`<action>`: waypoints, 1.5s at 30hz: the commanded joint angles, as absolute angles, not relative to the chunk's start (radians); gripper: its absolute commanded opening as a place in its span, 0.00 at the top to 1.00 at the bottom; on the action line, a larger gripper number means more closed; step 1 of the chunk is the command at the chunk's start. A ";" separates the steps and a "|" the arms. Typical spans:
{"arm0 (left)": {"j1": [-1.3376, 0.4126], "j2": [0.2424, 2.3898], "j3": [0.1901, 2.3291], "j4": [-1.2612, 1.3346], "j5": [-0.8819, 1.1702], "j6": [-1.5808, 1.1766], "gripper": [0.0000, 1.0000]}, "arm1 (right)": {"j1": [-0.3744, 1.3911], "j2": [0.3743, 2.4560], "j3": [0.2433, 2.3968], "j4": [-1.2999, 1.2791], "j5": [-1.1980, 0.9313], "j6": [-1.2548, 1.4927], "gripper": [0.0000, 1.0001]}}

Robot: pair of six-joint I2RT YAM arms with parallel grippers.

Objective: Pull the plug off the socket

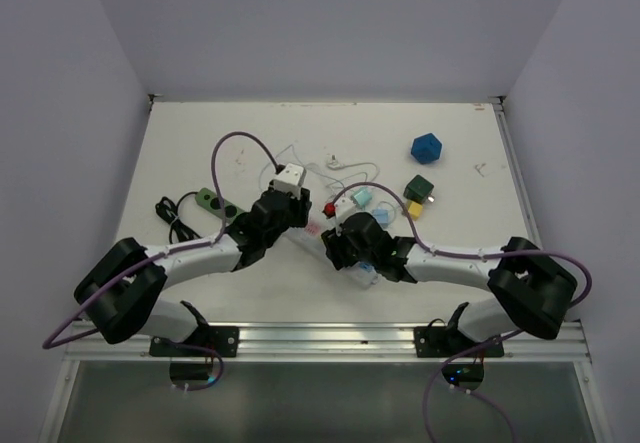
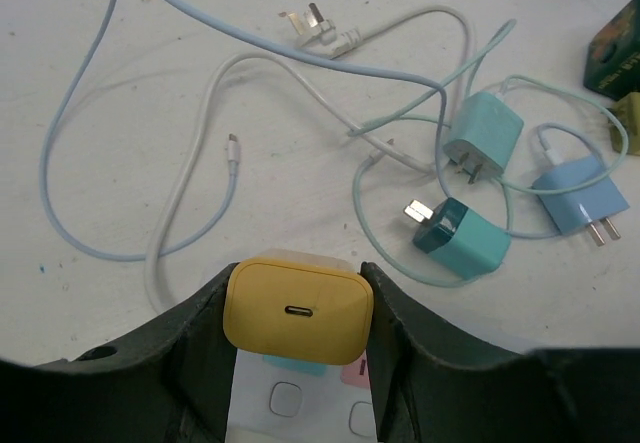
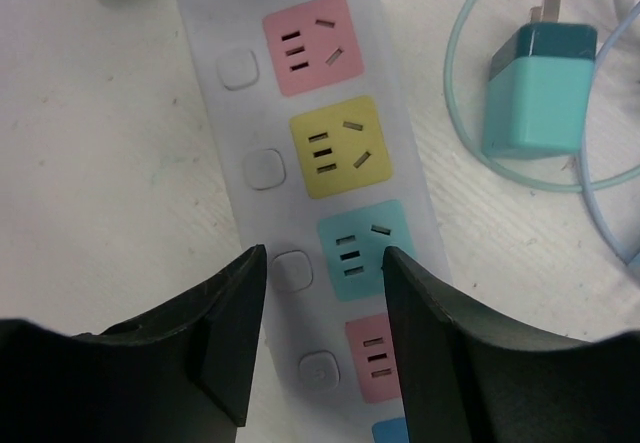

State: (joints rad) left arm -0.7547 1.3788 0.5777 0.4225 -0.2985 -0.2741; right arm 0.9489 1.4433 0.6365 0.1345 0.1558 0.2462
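A yellow plug with a USB-C port is held in the air above the white power strip. My left gripper is shut on the plug, one dark finger on each side. Its prongs are out of the socket. In the top view the plug is hidden by my left gripper. My right gripper is open, with its right finger over the strip at the edge of a teal socket. In the top view the right gripper is over the strip's near part.
Loose teal chargers, a blue charger and tangled pale cables lie beyond the strip. A blue polyhedron, a green-yellow block and a green device with a black cord are on the table.
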 commanded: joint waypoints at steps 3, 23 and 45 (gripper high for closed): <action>-0.735 1.472 0.782 0.243 -0.451 -0.347 1.00 | 0.950 1.283 0.581 0.083 0.064 0.322 0.42; -0.696 1.922 1.221 -0.104 -0.153 -0.423 0.75 | 0.851 0.888 0.500 -0.044 0.284 0.431 0.23; -0.696 1.694 1.192 -0.204 -0.202 -0.371 0.02 | 0.715 0.847 0.498 -0.055 0.184 0.428 0.23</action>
State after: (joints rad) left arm -0.7013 1.8130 1.1965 -0.1879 -0.1864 -0.4000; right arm 0.7212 0.8627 0.4549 -0.0517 0.1871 0.4366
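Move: The left gripper, still holding the yellow plug, has the clear spot for it about 5 cm ahead, 5 cm to the right and 9 cm below. The dark teal plug lies some 4 cm back and 3 cm right of that spot, the light teal plug 7 cm right and level with it. The strip's middle is 7 cm back, 3 cm right and 10 cm below the left hand; from the right hand, it is about 1 cm ahead, 2 cm left and 3 cm down. Carry the yellow plug forward about 8 cm, veering right. Sink some 9 cm, easing back slightly and tipping the left fingers down about 25 degrees, to the table beyond the strip; open wide, let go and start rising. Meanwhile lift the right hand off the strip, up about 9 cm, then swing right 10 cm, turning clockwise and opening further. ##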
